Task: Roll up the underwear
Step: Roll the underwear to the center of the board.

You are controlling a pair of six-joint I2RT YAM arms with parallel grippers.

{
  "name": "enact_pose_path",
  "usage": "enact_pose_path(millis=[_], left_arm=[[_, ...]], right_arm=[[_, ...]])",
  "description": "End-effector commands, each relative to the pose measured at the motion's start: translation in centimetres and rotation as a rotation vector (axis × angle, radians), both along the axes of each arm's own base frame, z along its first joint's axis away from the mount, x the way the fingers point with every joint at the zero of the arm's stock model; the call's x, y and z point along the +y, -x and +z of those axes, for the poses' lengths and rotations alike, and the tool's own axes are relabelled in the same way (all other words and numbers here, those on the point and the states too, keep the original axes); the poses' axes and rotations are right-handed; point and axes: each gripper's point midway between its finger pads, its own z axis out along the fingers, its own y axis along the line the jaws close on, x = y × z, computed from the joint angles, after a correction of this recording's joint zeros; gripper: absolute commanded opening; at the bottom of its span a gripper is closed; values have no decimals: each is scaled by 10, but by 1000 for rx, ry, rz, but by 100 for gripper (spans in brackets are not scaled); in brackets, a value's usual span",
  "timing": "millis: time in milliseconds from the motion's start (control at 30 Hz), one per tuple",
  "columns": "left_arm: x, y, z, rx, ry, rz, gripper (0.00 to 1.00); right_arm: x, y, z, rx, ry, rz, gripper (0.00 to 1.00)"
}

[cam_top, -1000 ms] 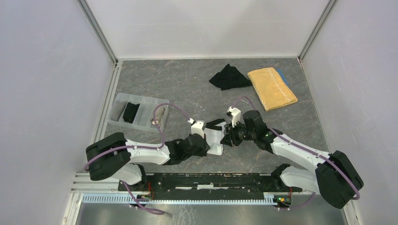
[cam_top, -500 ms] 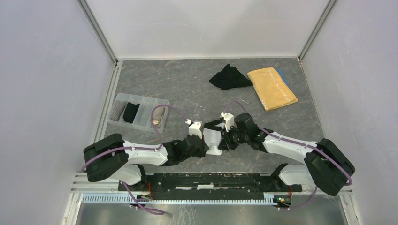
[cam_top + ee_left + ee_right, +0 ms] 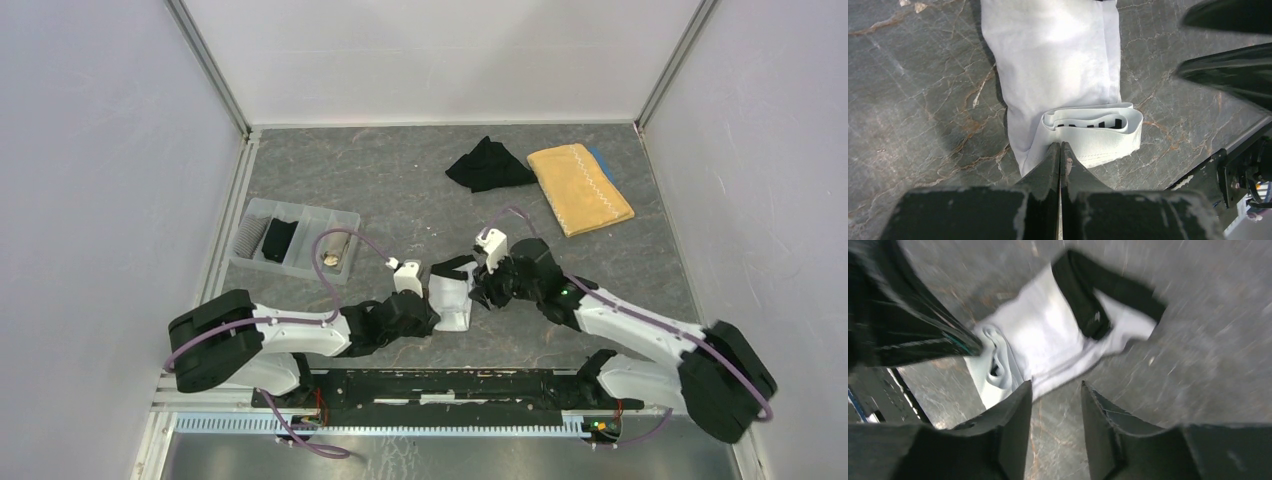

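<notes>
A white underwear (image 3: 450, 300) with a black band lies on the table near the front. In the left wrist view its near end (image 3: 1088, 130) is folded over into a small loop. My left gripper (image 3: 1060, 147) is shut, its tips pinching the near edge of that loop; in the top view it sits at the garment's left side (image 3: 425, 308). My right gripper (image 3: 1055, 390) is open and empty, just above the bare table beside the white underwear (image 3: 1048, 340); in the top view it is at the garment's right side (image 3: 483, 290). A black underwear (image 3: 488, 165) lies loose at the back.
The mustard-yellow towel (image 3: 580, 188) lies at the back right. A clear divided tray (image 3: 300, 215) stands at the left, holding a grey striped roll (image 3: 250, 236), a black roll (image 3: 279, 238) and a beige piece (image 3: 340, 252). Walls enclose the table.
My left gripper has moved a little left with the near end of the white underwear. My right gripper has stayed by the garment, moving a little toward the back and opening.
</notes>
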Motion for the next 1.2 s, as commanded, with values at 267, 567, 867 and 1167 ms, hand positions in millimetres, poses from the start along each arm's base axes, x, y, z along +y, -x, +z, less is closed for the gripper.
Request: enact_pose_path(millis=[267,567,867,1167], left_arm=[[36,16,-35,125,-83,102,2],[39,17,-34,125,-83,106,2],[39,17,-34,127,-83,108,2],[38,17,-35,126,-91,102,2]], right_arm=[[17,-39,140,-641,-16,143,46],[30,26,100,-975,177,507,64],[46,75,52,-1053,286,786,69],[63,88,16,-1075,462,945,66]])
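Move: The underwear's near, rolled end lies about 5 cm back and 6 cm to the left of the open right hand, some 4 cm below it. The black waistband is about 7 cm ahead and 6 cm left of the right hand, and the left hand's fingertips are about 10 cm to its left and 5 cm back. The shut left fingers are already on that rolled end, whose middle is about 3 cm to their right. Keeping its shut fingertips on the left part of the rolled end, the left hand only shifts and turns slightly. The empty right hand rises about 13 cm with a small swing forward, then draws back and to the left and sinks to its starting height beside the rolled end, rolling some 80 degrees counter-clockwise about its fingers while they open wider. ##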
